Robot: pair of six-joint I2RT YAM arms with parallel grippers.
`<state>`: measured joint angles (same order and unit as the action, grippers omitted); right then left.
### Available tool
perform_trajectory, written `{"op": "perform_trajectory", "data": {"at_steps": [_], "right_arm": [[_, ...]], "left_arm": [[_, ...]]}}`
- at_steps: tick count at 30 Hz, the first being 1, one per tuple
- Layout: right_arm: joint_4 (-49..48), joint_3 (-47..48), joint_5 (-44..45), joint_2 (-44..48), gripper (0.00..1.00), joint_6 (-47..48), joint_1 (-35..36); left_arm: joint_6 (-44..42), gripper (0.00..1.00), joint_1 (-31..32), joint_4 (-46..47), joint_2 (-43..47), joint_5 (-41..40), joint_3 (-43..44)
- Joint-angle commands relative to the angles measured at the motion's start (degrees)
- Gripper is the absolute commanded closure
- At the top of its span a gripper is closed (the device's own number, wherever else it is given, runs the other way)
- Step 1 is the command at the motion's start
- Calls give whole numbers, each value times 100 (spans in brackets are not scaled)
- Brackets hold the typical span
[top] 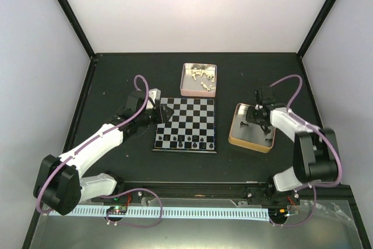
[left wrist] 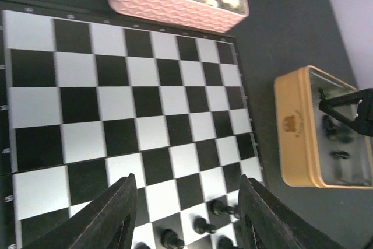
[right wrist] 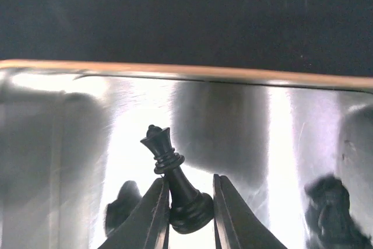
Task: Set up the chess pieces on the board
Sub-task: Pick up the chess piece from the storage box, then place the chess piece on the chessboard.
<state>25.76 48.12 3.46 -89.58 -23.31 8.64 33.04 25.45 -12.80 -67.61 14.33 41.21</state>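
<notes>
The board (top: 192, 115) lies mid-table with several black chess pieces (top: 185, 142) standing on its near row. My left gripper (top: 163, 112) hovers over the board's left side. Its jaws are open and empty in the left wrist view (left wrist: 186, 214), and the black pieces (left wrist: 204, 224) stand just beyond them. My right gripper (top: 256, 122) reaches down into the gold tin (top: 236, 135). In the right wrist view it is shut (right wrist: 190, 211) on the base of a tilted black queen (right wrist: 175, 179). Cream-white pieces (top: 201, 76) lie in the pink tin (top: 184, 83).
The pink tin (left wrist: 169, 4) sits just beyond the board's far edge and the gold tin (left wrist: 297, 138) to its right. More black pieces (right wrist: 332, 208) lie on the shiny floor of the gold tin, whose rim (right wrist: 186, 73) is ahead. White walls enclose the dark table.
</notes>
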Motion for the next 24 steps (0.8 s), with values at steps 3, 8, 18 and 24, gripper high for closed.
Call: {"op": "perform_trajectory", "data": {"at_steps": [3,8,18,24], "right_arm": [[-775,-569,-1569,1680,90,82,-14],[-1866,-970,-4372,2382,90,-170,52],[-3522,-1169,-6497,2796,89,-616,1044],[-3087,-824,-6503,2670,88,-219,1617]], "left_arm": [[-140,49,-7,880,-124,1497,301],[11,40,68,1633,-150,2679,373],[349,28,260,2533,31,3745,362],[493,30,501,2731,-35,4061,496]]}}
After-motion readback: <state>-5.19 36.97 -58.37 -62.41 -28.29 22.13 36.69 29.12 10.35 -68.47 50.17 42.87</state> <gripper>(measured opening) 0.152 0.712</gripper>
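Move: In the right hand's fingers is the black queen; the left gripper it is taken to lies about 37 cm to the left, 3 cm back and 12 cm higher. Beneath, the storage box's middle is some 4 cm back and 2 cm left; the board's is about 30 cm left and 2 cm back, both roughly 3 cm lower. From the left hand, the queen is some 37 cm right, 3 cm ahead and 12 cm lower. Swinging up and left out of the storage box, some 20 cm each way and 11 cm back, the right hand keeps its pinch on the queen's base and rolls its fingers from pointing down to pointing left at the other gripper. The left hand rises and moves right about 10 cm each, easing back, turns some 45 degrees clockwise and level to face it, and opens wider. ##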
